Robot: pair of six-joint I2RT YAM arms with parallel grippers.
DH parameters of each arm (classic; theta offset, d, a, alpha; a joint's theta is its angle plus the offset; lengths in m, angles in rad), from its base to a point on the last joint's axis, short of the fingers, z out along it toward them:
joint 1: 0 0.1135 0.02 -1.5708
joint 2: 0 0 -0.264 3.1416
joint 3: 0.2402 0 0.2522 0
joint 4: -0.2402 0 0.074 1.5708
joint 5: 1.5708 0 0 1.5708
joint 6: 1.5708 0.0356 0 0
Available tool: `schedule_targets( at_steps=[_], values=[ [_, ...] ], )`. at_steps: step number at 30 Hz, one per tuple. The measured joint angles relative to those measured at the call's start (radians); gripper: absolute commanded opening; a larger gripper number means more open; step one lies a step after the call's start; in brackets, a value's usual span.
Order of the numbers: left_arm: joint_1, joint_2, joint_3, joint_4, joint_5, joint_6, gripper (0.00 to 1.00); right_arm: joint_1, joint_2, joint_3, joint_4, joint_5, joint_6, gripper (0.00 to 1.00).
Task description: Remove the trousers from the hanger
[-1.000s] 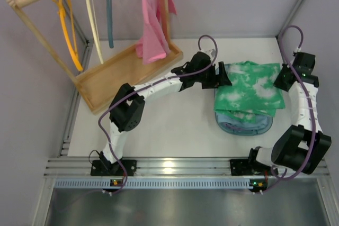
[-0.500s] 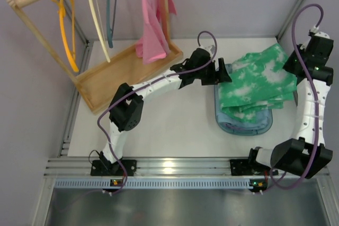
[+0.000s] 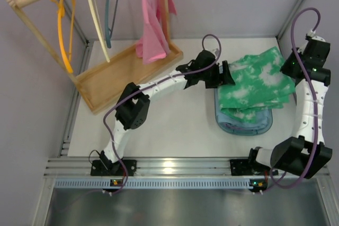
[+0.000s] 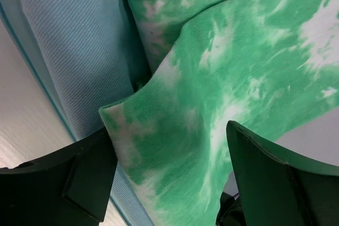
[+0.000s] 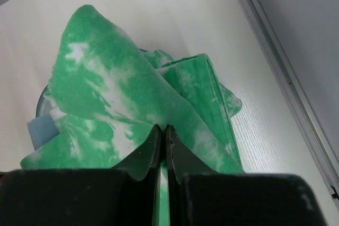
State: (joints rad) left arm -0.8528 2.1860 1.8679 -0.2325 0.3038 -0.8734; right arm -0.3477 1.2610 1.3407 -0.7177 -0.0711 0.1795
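Note:
The green tie-dye trousers (image 3: 254, 80) lie over a light-blue folded cloth (image 4: 74, 51) in a blue tub (image 3: 243, 125) at the right of the table. My right gripper (image 3: 290, 71) is shut on their right edge (image 5: 106, 93) and holds that side raised. At their left edge my left gripper (image 3: 226, 72) stands open, with a fold of the green cloth (image 4: 228, 78) hanging between its fingers (image 4: 265, 173). The dark grey-blue hanger (image 3: 108, 9) hangs bare on the wooden rail at the back left, far from both grippers.
A wooden rack with a tray base (image 3: 106, 80) stands at the back left. It carries an orange hanger (image 3: 66, 30), a cream hanger (image 3: 98, 19) and a pink cloth (image 3: 153, 25). A metal frame post (image 5: 275, 62) runs close by the right arm.
My right gripper closed on the trousers' right edge and lifted it up and to the right, pulling the cloth askew. The left arm edged slightly right. The hangers swung a little.

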Motion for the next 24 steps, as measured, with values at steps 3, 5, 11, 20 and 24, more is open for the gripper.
schedule_targets(
  at_steps=[3, 5, 11, 20, 24],
  values=[
    [-0.006, 0.005, 0.000, -0.010, -0.007, -0.014, 0.85, 0.000, 0.000, -0.018, 0.017, -0.002, 0.001, 0.00],
    [-0.008, 0.015, 0.010, -0.010, -0.001, -0.028, 0.85, 0.001, 0.000, -0.046, 0.035, -0.002, 0.006, 0.00],
    [-0.035, 0.123, 0.143, 0.003, 0.028, -0.083, 0.85, 0.001, 0.002, -0.112, 0.042, 0.008, 0.016, 0.00],
    [-0.065, 0.165, 0.180, 0.009, 0.001, -0.148, 0.85, 0.008, -0.028, -0.207, 0.106, 0.060, 0.034, 0.00],
    [-0.065, 0.198, 0.193, 0.032, -0.004, -0.188, 0.85, 0.008, -0.031, -0.237, 0.129, 0.067, 0.045, 0.00]
  ],
)
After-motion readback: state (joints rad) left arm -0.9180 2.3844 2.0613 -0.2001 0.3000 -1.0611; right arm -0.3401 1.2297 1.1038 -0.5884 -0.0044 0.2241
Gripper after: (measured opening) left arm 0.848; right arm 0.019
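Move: The left hand, open, has the left edge of the green trousers some 2 cm back from it, with no sideways offset and roughly 3 cm below; the trousers' middle is about 11 cm right and 3 back. The right hand, pinching their far right edge, stands high. The blue cloth in the tray lies about 15 cm to its left, 10 back and 13 below; from the left hand it is 5 cm right and 10 back, about 3 below. The right hand keeps its shut pinch on the trousers' edge and lowers it about 6.5 cm, easing back a little. Meanwhile the left hand, fingers staying wide open, slides some 6 cm right along the trousers' left edge and sinks about 2.5 cm, mostly near the end, bringing its fingers either side of the cloth without closing. ##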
